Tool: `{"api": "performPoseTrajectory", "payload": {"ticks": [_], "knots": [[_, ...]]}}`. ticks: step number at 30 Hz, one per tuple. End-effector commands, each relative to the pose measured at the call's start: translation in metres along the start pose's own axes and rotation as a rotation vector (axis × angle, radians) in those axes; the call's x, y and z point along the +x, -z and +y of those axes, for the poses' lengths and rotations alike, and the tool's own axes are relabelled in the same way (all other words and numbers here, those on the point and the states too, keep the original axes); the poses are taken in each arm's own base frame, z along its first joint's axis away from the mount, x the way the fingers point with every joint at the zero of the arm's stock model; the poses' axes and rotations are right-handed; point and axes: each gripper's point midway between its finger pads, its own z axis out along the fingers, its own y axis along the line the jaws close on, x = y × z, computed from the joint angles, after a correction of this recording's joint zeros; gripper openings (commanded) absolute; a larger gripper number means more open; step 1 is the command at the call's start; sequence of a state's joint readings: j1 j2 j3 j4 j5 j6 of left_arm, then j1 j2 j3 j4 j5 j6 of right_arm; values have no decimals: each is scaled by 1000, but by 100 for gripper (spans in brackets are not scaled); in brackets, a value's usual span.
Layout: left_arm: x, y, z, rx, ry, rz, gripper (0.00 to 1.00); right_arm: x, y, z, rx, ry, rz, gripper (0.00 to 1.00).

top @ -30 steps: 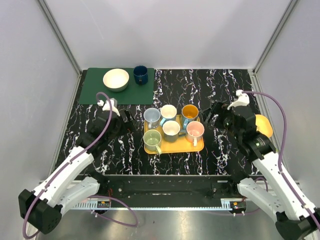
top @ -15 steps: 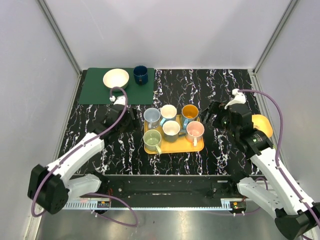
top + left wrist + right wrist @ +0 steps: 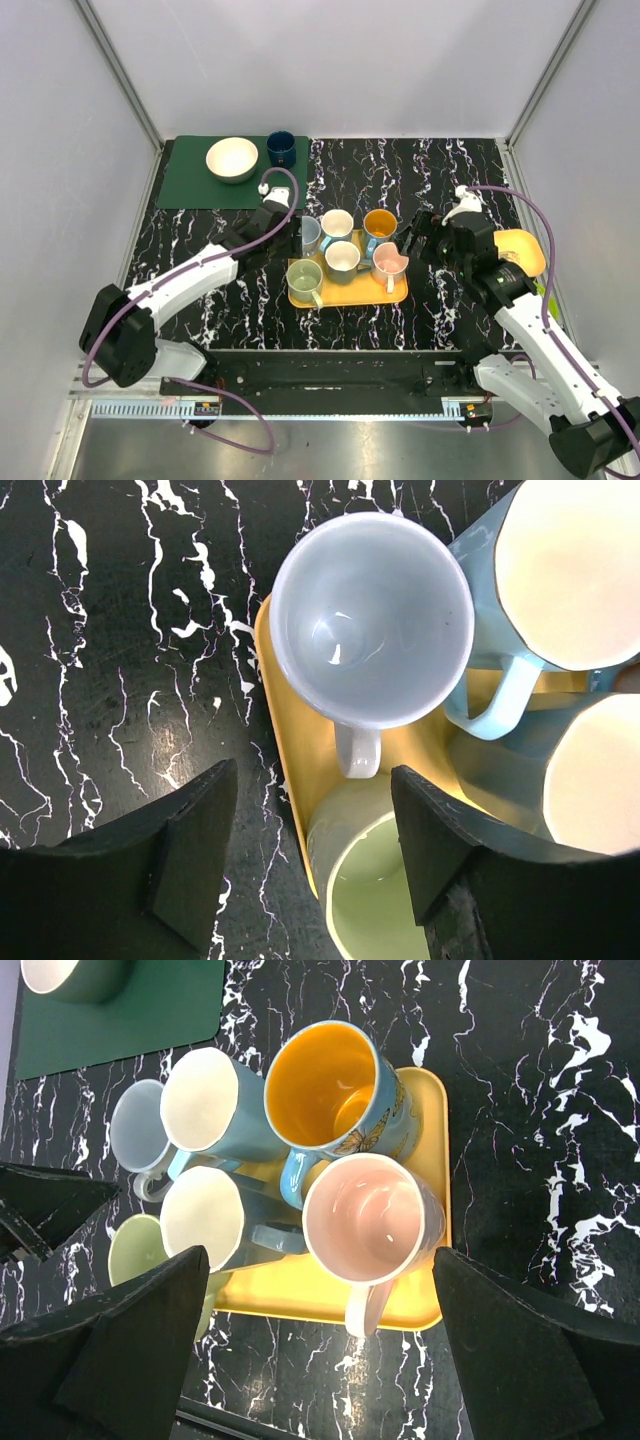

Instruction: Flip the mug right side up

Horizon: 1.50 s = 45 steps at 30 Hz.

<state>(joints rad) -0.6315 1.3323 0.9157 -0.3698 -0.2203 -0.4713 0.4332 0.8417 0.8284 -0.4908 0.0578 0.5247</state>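
Observation:
Several mugs stand with their openings up on a yellow tray (image 3: 350, 293): a grey one (image 3: 305, 232), a green one (image 3: 304, 275), a pink one (image 3: 390, 260), an orange-lined one (image 3: 380, 224) and two cream-lined ones. None of them looks overturned. My left gripper (image 3: 290, 236) is open and empty over the tray's left edge. In the left wrist view its fingers straddle that edge, just below the grey mug (image 3: 372, 620). My right gripper (image 3: 415, 240) is open and empty beside the tray's right side. In the right wrist view it is above the pink mug (image 3: 370, 1218).
A green mat (image 3: 190, 190) at the back left holds a cream bowl (image 3: 232, 158) and a dark blue mug (image 3: 281, 148). A yellow plate (image 3: 528, 250) lies at the right, partly under my right arm. Grey walls close in the marbled table.
My left arm has swung right, from the open table to the tray's left edge. My right gripper has shifted a little left toward the tray. The mugs have not moved.

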Motion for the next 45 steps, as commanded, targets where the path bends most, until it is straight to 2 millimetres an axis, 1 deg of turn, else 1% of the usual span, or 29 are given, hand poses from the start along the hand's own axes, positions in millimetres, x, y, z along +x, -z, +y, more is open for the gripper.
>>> {"api": "performPoseTrajectory", "payload": {"ticks": [1,5,12,18,21,25,29,31,33,34,36,38,40,41,43,44,45], "knots": [[-20,-9,-3,-30,-24,-59,66,-4,-3,10,-44,-2,-16,100],[-16,-18,-5,-28,-28,-51,65,-3,-5,12,-59,-3,-8,100],[-21,-31,-17,-12,-57,-39,61,4,-7,9,-60,-11,2,100],[-6,-39,-20,-28,-81,3,60,7,-7,8,-61,-10,5,100],[-4,-43,-18,-44,-86,8,58,8,-6,7,-58,-8,2,100],[-5,-47,-18,-62,-94,17,51,10,-6,5,-56,-8,5,100],[-5,-49,-18,-72,-88,18,47,11,-4,4,-53,-8,1,100],[-4,-49,-17,-76,-90,19,41,12,-4,2,-50,-8,3,100],[-4,-49,-16,-78,-91,19,36,12,-3,2,-49,-10,4,100],[-3,-48,-16,-80,-92,19,31,13,-3,2,-48,-11,5,100],[-4,-46,-17,-76,-94,16,27,14,-3,1,-47,-10,6,100],[-4,-44,-15,-81,-96,13,27,15,-3,1,-47,-13,7,100],[-4,-43,-15,-86,-99,12,30,16,-3,0,-45,-14,10,100],[-4,-42,-14,-88,-102,13,30,16,-3,-1,-43,-12,9,100],[-4,-41,-15,-84,-106,11,25,17,-3,-1,-43,-17,11,100],[-4,-40,-14,-85,-108,9,12,19,-4,-2,-40,-17,13,100],[-5,-40,-14,-86,-109,7,2,19,-4,-2,-40,-18,13,100]]}}
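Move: The grey mug the left hand goes for stands open side up, its middle about 7 cm ahead of the hand, 4 cm to its right and 5 cm below; its handle juts back towards the hand. The green mug stands some 11 cm behind the grey one, the light-blue mug about 8 cm to the right of it and 2 cm farther out. From the right hand, the grey mug lies roughly 7 cm ahead, 23 cm left and 14 cm below. Down by about 4.5 cm, and some 2 cm to the right with a little forward, the half-open left hand sinks onto the grey mug's handle, rolling and tipping only slightly. Once low it stays there while its fingers close from either side and pinch the handle. The right hand, wide open and empty, eases down about 2 cm. ##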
